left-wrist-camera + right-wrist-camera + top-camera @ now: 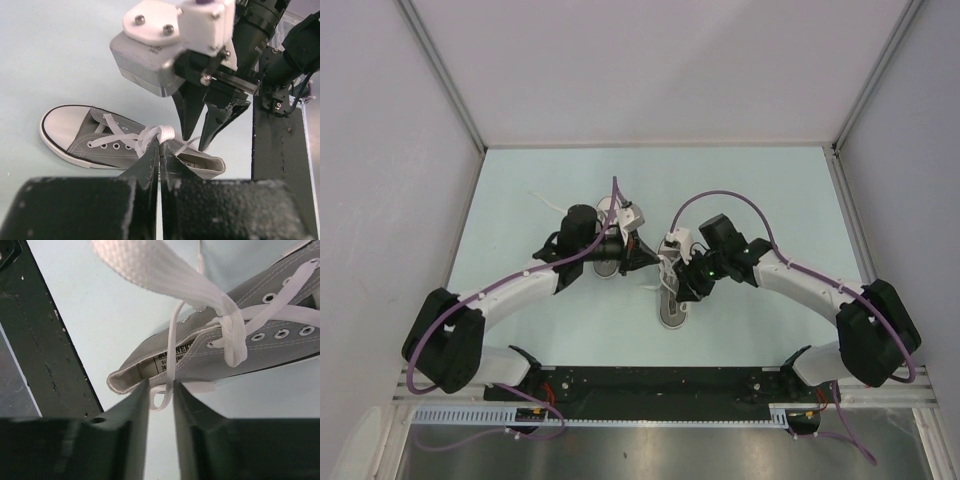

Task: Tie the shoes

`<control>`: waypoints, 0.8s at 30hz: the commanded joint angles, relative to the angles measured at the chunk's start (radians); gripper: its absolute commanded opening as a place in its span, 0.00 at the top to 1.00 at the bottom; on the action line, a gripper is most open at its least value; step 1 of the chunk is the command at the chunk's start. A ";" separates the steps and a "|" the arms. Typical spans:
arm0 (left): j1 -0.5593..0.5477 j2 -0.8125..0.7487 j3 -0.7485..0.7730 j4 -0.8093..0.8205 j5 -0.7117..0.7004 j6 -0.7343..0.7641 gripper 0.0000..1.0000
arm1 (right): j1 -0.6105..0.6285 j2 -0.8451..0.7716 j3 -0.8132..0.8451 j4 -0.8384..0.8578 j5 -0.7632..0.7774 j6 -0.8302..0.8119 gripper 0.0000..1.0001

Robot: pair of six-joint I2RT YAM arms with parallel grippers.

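One grey shoe with a white toe cap stands upright on the pale table, its heel opening facing the grippers. My left gripper is shut, pinching a loop of white lace raised over the eyelets. My right gripper hovers at the heel of the same shoe with its jaws a little apart. A thin strand of lace hangs down between them and curls into a small loop. From above, the grippers meet over this shoe. The second shoe lies mostly hidden under my left arm.
A loose end of white lace trails on the table to the far left. The black base rail runs along the near edge and shows beside the shoe as a dark plate. White enclosure walls stand on three sides.
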 commanded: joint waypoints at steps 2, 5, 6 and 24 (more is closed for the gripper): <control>0.018 -0.007 0.018 0.035 0.019 -0.036 1.00 | 0.004 0.010 0.001 0.026 0.015 -0.003 0.81; 0.024 -0.015 0.012 0.015 0.021 -0.036 1.00 | -0.013 0.000 -0.001 0.009 0.008 -0.003 1.00; 0.031 -0.019 0.005 0.009 0.019 -0.031 1.00 | -0.017 -0.009 0.001 0.006 0.003 0.001 1.00; 0.067 0.005 -0.089 -0.132 -0.165 -0.042 1.00 | -0.059 -0.033 -0.012 0.058 0.029 0.069 1.00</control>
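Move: The lace end that the right fingers are about to shut on already runs between their open pads, about 1 cm below the hand point. The knot lies roughly 5 cm ahead of that hand, 3 cm to its left and about level; the middle of the shoe being tied is some 2 cm ahead, 3 cm left and 4 cm lower. From the left hand, still gripping its loop, the same lace end lies some 5 cm back, 6 cm right and 9 cm down. Down about 5 cm and left some 3 cm goes the left hand, after a slow start, keeping its shut grip on the lace loop and bringing it low on the left side of the shoe. Nearly on the spot, the right fingers first close and pinch the lace end, then draw it a couple of centimetres forward and right, rising about 1 cm. ##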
